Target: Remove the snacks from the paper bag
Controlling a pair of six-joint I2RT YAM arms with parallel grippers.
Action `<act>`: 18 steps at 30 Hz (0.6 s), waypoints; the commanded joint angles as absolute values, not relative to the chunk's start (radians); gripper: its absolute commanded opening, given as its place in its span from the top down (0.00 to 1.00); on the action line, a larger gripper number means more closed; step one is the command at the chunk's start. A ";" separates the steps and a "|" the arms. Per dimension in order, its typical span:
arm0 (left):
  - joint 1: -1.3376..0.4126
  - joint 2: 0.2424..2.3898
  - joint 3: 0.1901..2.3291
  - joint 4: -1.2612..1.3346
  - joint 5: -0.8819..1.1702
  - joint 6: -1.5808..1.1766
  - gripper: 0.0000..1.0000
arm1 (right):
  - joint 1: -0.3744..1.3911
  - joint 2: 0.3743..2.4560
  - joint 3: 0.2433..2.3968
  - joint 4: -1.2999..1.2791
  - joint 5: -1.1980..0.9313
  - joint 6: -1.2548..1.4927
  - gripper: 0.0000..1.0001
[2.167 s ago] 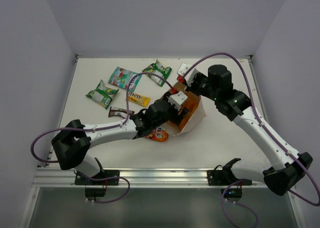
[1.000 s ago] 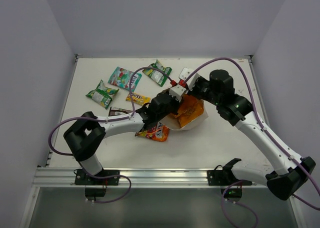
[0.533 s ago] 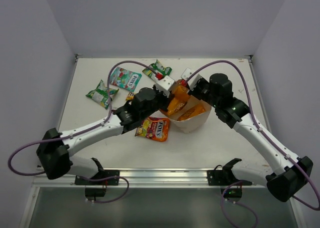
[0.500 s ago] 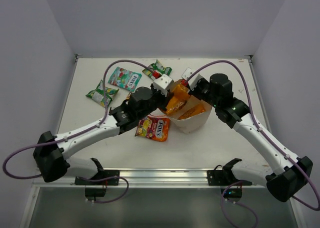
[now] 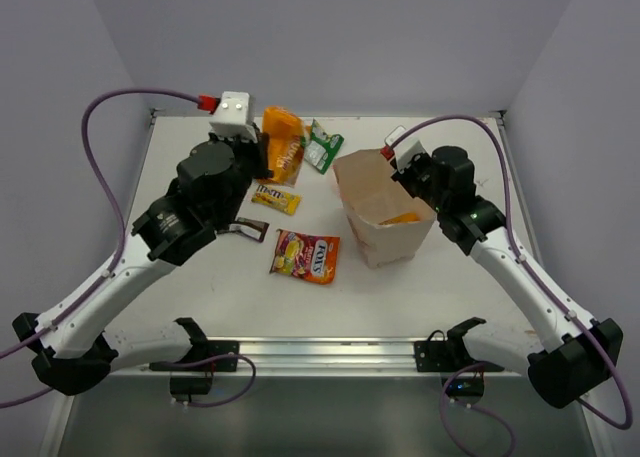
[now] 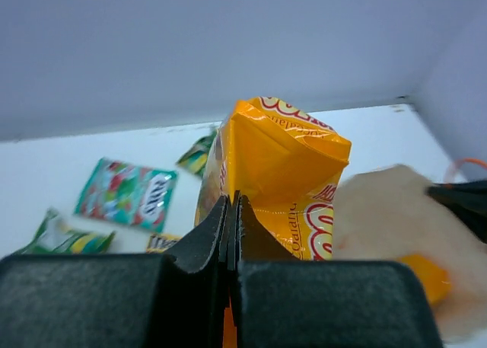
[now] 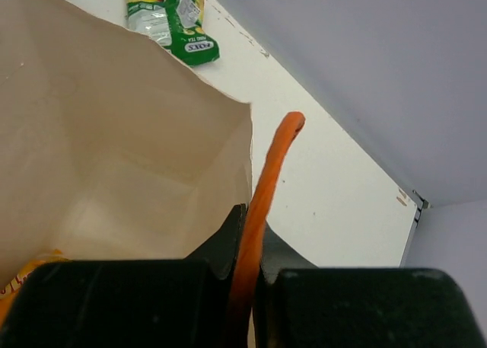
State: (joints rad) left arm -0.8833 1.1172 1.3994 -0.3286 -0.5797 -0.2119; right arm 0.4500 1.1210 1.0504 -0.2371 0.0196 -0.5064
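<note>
My left gripper (image 5: pixel 262 159) (image 6: pixel 232 205) is shut on an orange snack bag (image 5: pixel 283 145) (image 6: pixel 283 177), held high over the table's back left. The beige paper bag (image 5: pixel 385 212) (image 7: pixel 114 135) stands upright and open at centre right. My right gripper (image 5: pixel 402 167) (image 7: pixel 249 220) is shut on the bag's orange string handle (image 7: pixel 268 169) at the far rim. Another orange bag (image 5: pixel 400 218) (image 7: pixel 21 278) lies inside it. On the table lie a candy pouch (image 5: pixel 307 255), a yellow bar (image 5: pixel 276 199), a dark brown bar (image 5: pixel 243 228), a green-white pouch (image 5: pixel 322 145) and a teal pouch (image 6: pixel 125 194).
White walls close the table at the back and both sides. A second green-white pouch (image 6: pixel 65 241) lies at the left, hidden under my left arm in the top view. The table's metal rail (image 5: pixel 330 349) runs along the near edge.
My left gripper closed on the orange bag inside the paper bag and carried it up and back to the left. The paper bag went from tipped over to upright; the right gripper kept hold of its handle.
</note>
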 commanded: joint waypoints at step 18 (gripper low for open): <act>-0.172 1.114 0.934 -0.545 -0.611 -0.480 0.52 | 0.446 1.035 1.132 -0.201 0.009 -0.500 1.00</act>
State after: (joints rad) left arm -0.1825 1.1271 0.8909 -0.6434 -0.6567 -0.4389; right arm 0.4477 1.0523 1.0386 -0.2504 0.0319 -0.4702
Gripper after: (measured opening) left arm 0.421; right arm 0.022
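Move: The bare patch of table where my left hand is taking the orange packet lies about 25 cm to its left, 4 cm back and some 41 cm down. The brown bar beside that patch is about 12 cm left and 3 cm ahead of the hand; the green packet is some 21 cm left and 14 ahead; both lie on the table. My right hand, at the paper bag's rim, has the patch roughly 50 cm to its left, 11 cm back and 28 cm below. I swing my left hand, still pinching the orange packet, some 25 cm left over the brown bar, then increasingly down, about 27 cm in all, towards the bare table. The wrist turns about 45 degrees counter-clockwise and tips steeply down, and only at the end do the fingers part about halfway to let go. My right hand keeps its hold on the bag's rim and handle. ##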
